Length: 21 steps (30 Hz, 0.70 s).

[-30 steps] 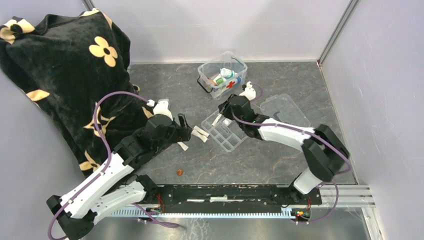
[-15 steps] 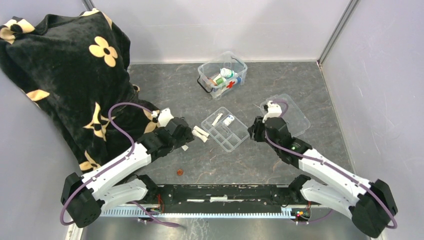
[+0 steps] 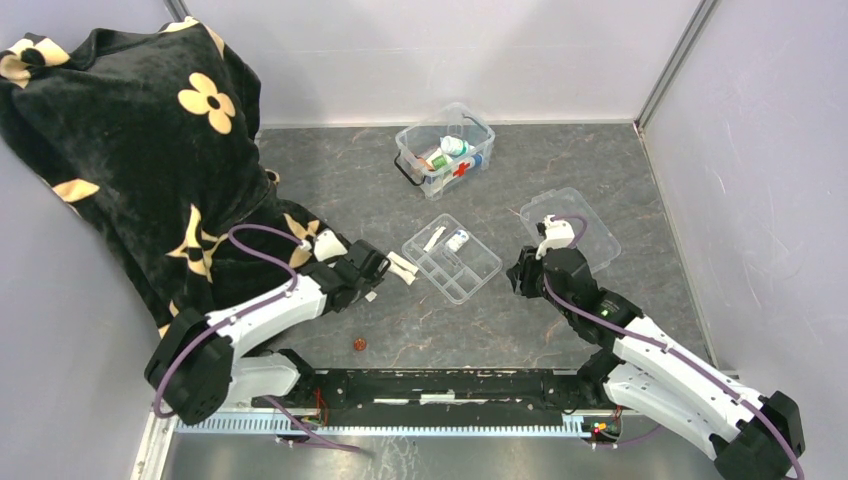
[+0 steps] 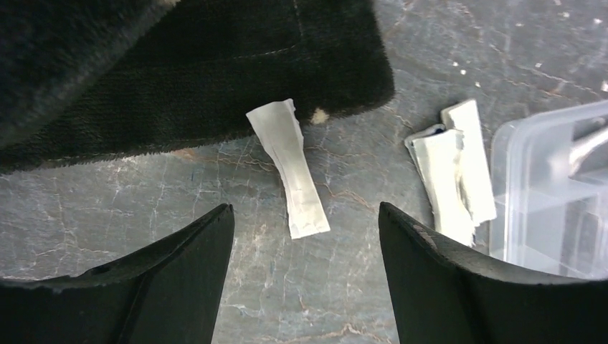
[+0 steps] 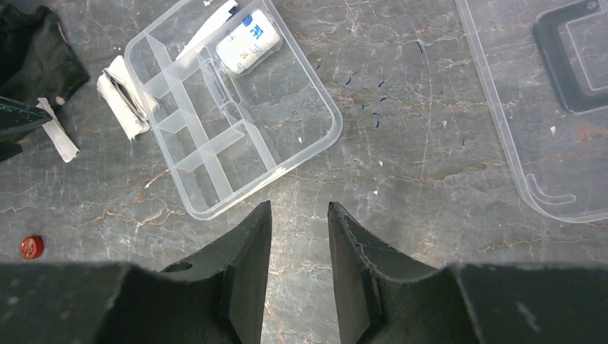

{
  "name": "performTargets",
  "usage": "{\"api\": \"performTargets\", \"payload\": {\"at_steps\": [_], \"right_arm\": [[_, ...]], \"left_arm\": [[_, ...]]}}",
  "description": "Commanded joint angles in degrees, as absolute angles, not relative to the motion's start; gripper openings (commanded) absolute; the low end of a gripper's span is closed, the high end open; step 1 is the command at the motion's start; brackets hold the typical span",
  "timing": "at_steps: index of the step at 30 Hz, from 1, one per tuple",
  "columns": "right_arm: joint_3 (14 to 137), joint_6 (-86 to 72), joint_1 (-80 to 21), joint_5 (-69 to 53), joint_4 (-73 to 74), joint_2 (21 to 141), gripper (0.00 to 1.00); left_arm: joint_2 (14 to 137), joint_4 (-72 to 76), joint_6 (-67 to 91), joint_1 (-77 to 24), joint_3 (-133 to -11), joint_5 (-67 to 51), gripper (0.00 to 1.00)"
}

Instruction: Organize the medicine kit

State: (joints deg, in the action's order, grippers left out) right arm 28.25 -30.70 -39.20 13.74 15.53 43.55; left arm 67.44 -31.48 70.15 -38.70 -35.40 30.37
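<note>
The medicine kit [image 3: 460,170], a clear box with a red cross, stands open at the back with bottles inside. My left gripper [image 4: 306,208] is open low over the table, and a white strip [image 4: 288,168] lies just ahead of its tips. Two folded white packets [image 4: 453,172] lie right of the strip, beside the divided tray [image 3: 470,272]. The tray holds a small white roll [image 5: 248,41] and a white stick [image 3: 434,238]. My right gripper [image 5: 300,204] hovers near the tray's near right corner, its jaws a little apart with nothing between them.
A black flowered cloth [image 3: 130,130] covers the left side and reaches the strip. The flat clear lid [image 3: 585,225] lies right of the tray. A small red cap [image 3: 359,344] sits near the front edge. Walls close in the back and right.
My right arm has drawn back from over the tray toward the near right, leaving the white roll in it. My left gripper has come down and turned and its jaws have narrowed a bit.
</note>
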Motion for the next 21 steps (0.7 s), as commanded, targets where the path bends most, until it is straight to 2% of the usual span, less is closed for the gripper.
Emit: {"api": "performTargets", "payload": {"at_steps": [1,14,21], "right_arm": [[28.5,-29.4,-39.1,13.9,17.0,43.0,0.41],[27.5,-29.8,-39.1,13.7,17.2,42.6,0.41],[26.9,-30.3,-39.1,13.8,17.0,41.8,0.41]], "left_arm": [[71.1,-28.5,76.6,-38.2,-36.3,33.0,0.79],[76.3,-24.0,76.8,-35.8,-35.5,31.5,0.68],[77.6,-23.1,76.6,-35.8,-35.1,31.6,0.55]]}}
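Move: The lone white packet lies almost under the left hand, about 2 cm ahead and some 4 cm below its fingertips. The corner of the blanket is about 8 cm ahead of the hand and 2 cm right; the packet pair is 6 cm ahead and 8 cm right; the red cap is about 10 cm straight back. From the right hand, the lone packet lies some 31 cm left, 2 cm ahead and 12 cm below. Downward first, then creeping forward as it keeps sinking, the left hand settles over the lone white packet: about 3 cm down and 1.5 cm forward in all, slowing after its fast drop. It yaws some 5 degrees counter-clockwise while its wide-open fingers narrow by roughly a quarter around the packet's sides, still well apart, with no grip yet. ##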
